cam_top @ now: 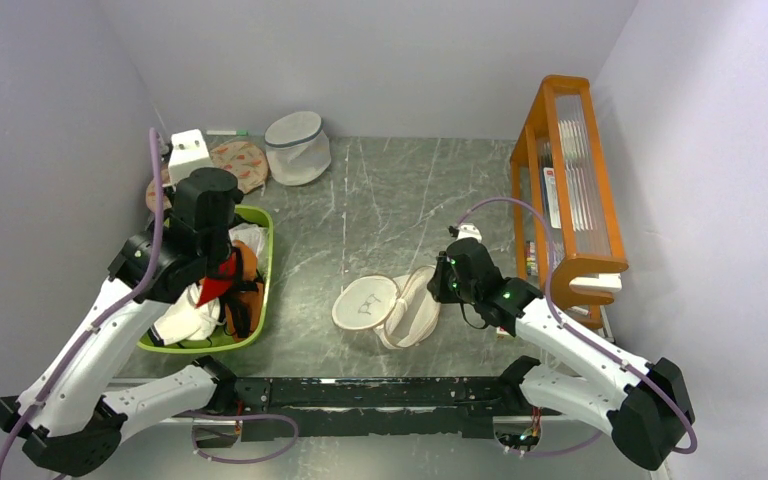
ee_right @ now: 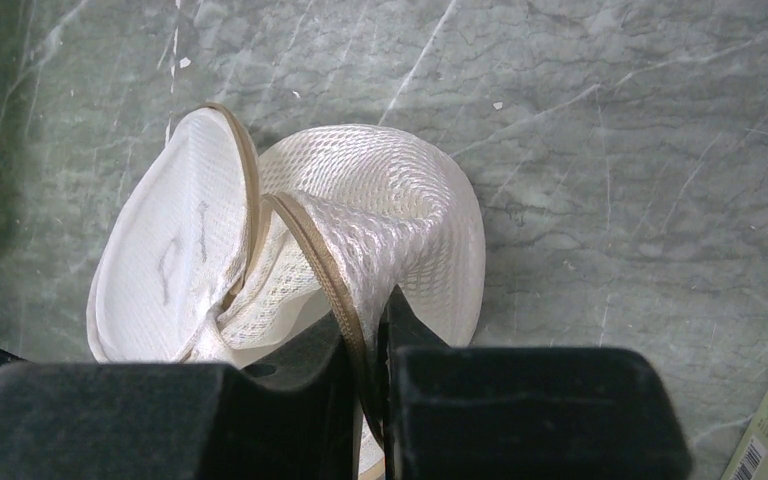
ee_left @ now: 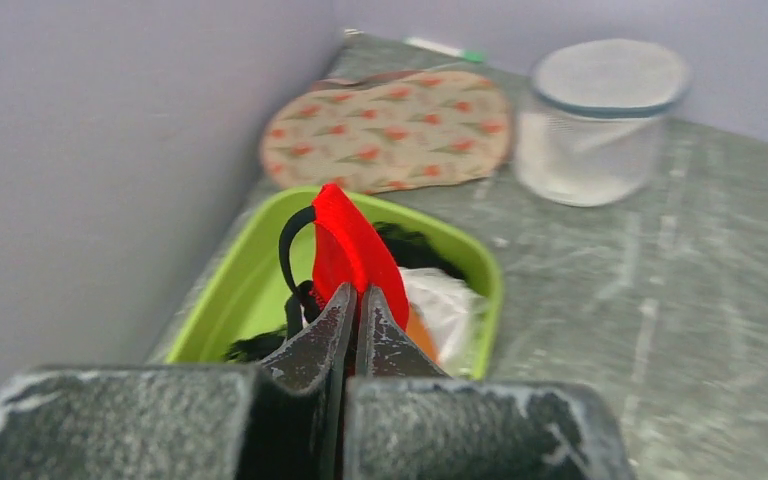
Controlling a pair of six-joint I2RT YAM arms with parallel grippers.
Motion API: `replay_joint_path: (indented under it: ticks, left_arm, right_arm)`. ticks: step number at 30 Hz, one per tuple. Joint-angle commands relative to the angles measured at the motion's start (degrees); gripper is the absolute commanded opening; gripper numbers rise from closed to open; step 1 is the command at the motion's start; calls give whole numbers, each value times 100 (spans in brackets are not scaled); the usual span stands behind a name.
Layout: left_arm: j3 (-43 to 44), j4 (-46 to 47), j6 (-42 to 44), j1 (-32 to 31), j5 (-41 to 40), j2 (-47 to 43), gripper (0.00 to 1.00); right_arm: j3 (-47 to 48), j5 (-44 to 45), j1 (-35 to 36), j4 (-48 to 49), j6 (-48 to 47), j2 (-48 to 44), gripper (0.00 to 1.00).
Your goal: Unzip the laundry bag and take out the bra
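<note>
The cream mesh laundry bag (cam_top: 392,305) lies open on the table, its two halves spread like a clam; the half with the bra icon (ee_right: 170,262) faces up. My right gripper (ee_right: 372,318) is shut on the zip rim of the other half (ee_right: 390,215) and lifts it. My left gripper (ee_left: 356,300) is shut on a red bra (ee_left: 352,250) with a black strap and holds it over the green bin (ee_left: 240,290). In the top view the bra (cam_top: 222,280) hangs under the left gripper (cam_top: 216,262).
The green bin (cam_top: 263,235) at left holds white, orange and black clothes. A flat oval with orange pattern (cam_top: 241,162), a greyish-white mesh cylinder (cam_top: 296,147) and a white marker with a green cap are at the back. An orange rack (cam_top: 566,190) stands at right.
</note>
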Motion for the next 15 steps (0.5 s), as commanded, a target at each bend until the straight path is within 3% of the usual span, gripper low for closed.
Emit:
replay_joint_path:
  ticks: [1, 4, 7, 9, 11, 15]
  left_arm:
    - [-455, -527, 42, 50, -1608, 71, 7]
    - [-899, -319, 150, 79, -2089, 303, 7]
    - [-1801, 1073, 1666, 310, -2004, 709, 7]
    - [-1994, 1086, 1409, 554, -1701, 1211, 7]
    - [-2044, 1164, 1127, 1038, -1069, 1720, 7]
    - [-2274, 2026, 1288, 1769, 988, 2215, 7]
  right_arm:
    - [-92, -71, 6, 176, -54, -45, 9]
    - [-5, -44, 7, 43, -103, 1, 9]
    - [-52, 18, 7, -29, -37, -102, 9]
    - [-138, -34, 6, 5, 47, -234, 9]
    - [-213, -99, 6, 62, 125, -332, 10]
    - [-210, -160, 7, 56, 141, -329, 10]
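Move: The left hand holds the red bra high over the green basket; the basket's middle lies about 5 cm to its left, level with it fore and aft, and roughly 30 cm below. Inside, the orange bra is some 3 cm back and 4 cm to this hand's right, the white bra 6 cm ahead and 4 cm right, at similar depth. From the right hand, at the laundry bag's rim, the basket is about 55 cm left and 4 cm ahead. Still pinching one end of the red bra, the left hand lowers it into the green basket, sinking about 18 cm, slowly at first and then fast, while shifting some 6 cm left and finally a little forward. The wrist tips fingers-down and rolls left side up, each about 30 degrees; the fingers stay shut. The right hand stays in place, keeping its pinch on the bag's rim. ##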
